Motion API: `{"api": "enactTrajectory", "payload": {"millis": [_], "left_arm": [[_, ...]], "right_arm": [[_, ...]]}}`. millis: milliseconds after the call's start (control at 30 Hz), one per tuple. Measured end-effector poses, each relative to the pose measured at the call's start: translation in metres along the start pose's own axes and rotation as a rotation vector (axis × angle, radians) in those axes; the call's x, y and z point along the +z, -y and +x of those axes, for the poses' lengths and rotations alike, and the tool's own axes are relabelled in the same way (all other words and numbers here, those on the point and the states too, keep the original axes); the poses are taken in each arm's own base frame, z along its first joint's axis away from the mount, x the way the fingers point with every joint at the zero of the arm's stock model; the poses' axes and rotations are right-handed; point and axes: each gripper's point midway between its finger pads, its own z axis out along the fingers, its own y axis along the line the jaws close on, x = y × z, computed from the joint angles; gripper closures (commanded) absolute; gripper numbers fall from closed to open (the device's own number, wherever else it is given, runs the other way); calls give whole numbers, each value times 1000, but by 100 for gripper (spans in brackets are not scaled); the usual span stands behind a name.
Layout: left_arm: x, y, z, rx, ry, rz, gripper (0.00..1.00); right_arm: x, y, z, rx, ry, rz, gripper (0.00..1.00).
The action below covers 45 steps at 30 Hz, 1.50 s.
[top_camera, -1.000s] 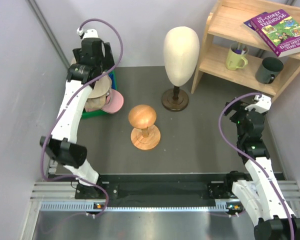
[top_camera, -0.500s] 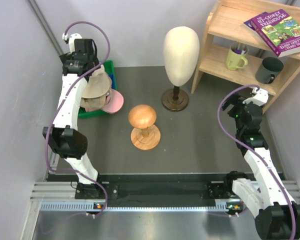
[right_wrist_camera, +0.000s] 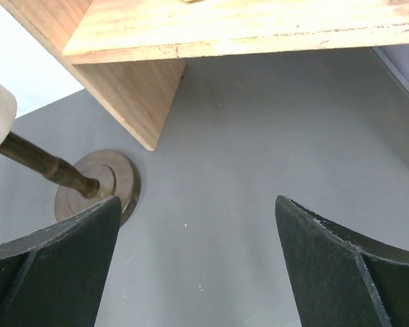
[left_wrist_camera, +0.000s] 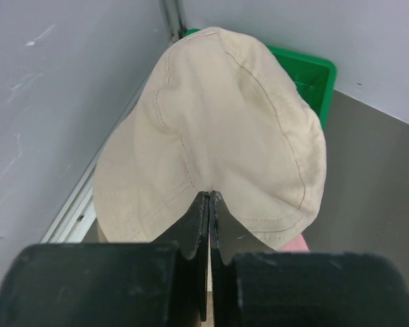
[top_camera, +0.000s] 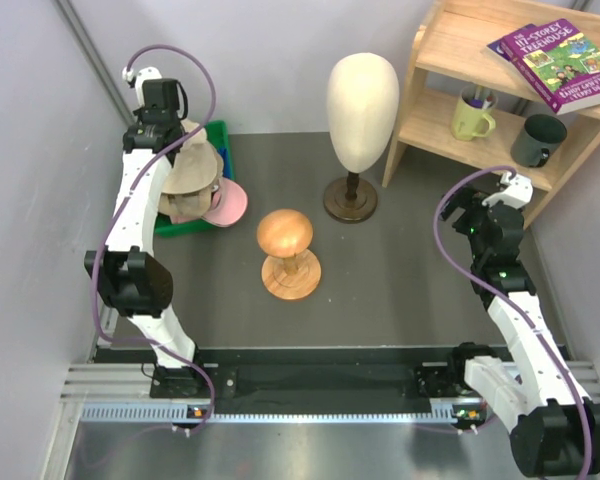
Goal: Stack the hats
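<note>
A tan hat (left_wrist_camera: 218,129) lies on top of a pile of hats in a green bin (left_wrist_camera: 307,71) by the left wall. My left gripper (left_wrist_camera: 210,196) is shut, its tips pinching the fabric at the tan hat's near edge, where a crease runs up from them. From above, that gripper (top_camera: 165,130) sits at the back left of the tan hat (top_camera: 192,170), and a pink cap (top_camera: 228,205) pokes out beneath the pile. My right gripper (right_wrist_camera: 198,225) hangs open over bare table, holding nothing; seen from above, it (top_camera: 467,218) is far right.
A round-topped wooden stand (top_camera: 285,235) stands mid-table. Behind it is the cream head form (top_camera: 362,95), whose dark base (right_wrist_camera: 99,187) shows left of my right fingers. A wooden shelf (top_camera: 480,60) with mugs and books fills the back right corner.
My left arm swung back toward the left wall beside the bin, and its jaws went from wide open to shut on the tan hat's edge. The right arm shifted slightly.
</note>
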Motion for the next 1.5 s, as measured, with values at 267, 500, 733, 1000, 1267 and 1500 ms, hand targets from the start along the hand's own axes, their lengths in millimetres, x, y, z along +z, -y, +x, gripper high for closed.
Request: {"api": "enactTrajectory", "payload": {"millis": [267, 500, 733, 1000, 1267, 1500], "left_arm": [[-21, 31, -21, -20, 54, 204, 100], [-99, 81, -73, -73, 193, 548, 100], [-196, 146, -124, -193, 332, 932, 100], [-317, 232, -158, -342, 419, 1345, 100], [-362, 260, -180, -504, 471, 1510, 100], [-385, 280, -191, -622, 508, 1587, 100]], "right_arm": [[-2, -1, -4, -1, -6, 1, 7], [-13, -4, -16, 2, 13, -8, 8], [-35, -2, -24, 8, 35, -11, 8], [-64, 3, -31, 33, 73, -12, 8], [-82, 12, -20, 49, 60, 3, 8], [-85, 15, -14, 45, 39, 13, 9]]}}
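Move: My left hand is shut on the beige hat, still on the pile. The white head it is bound for has its middle about 38 cm to the right, 3 cm back and some 3 cm lower. The wooden stand is roughly 23 cm right, 22 cm back and 24 cm down; the pink cap is some 9 cm right, 6 cm back and 25 cm below. From my right hand the white head lies about 12 cm ahead, 18 cm left and 5 cm up. Keeping my left fingers shut on the beige hat, I lift it off the pile and sweep it about 37 cm right while climbing some 34 cm, drawing back a little, towards the top of the white head. My wrist swings round by roughly 100 degrees, so the fingers go from pointing down-left to up-right. My open right hand backs off about 8 cm, out of the way. ##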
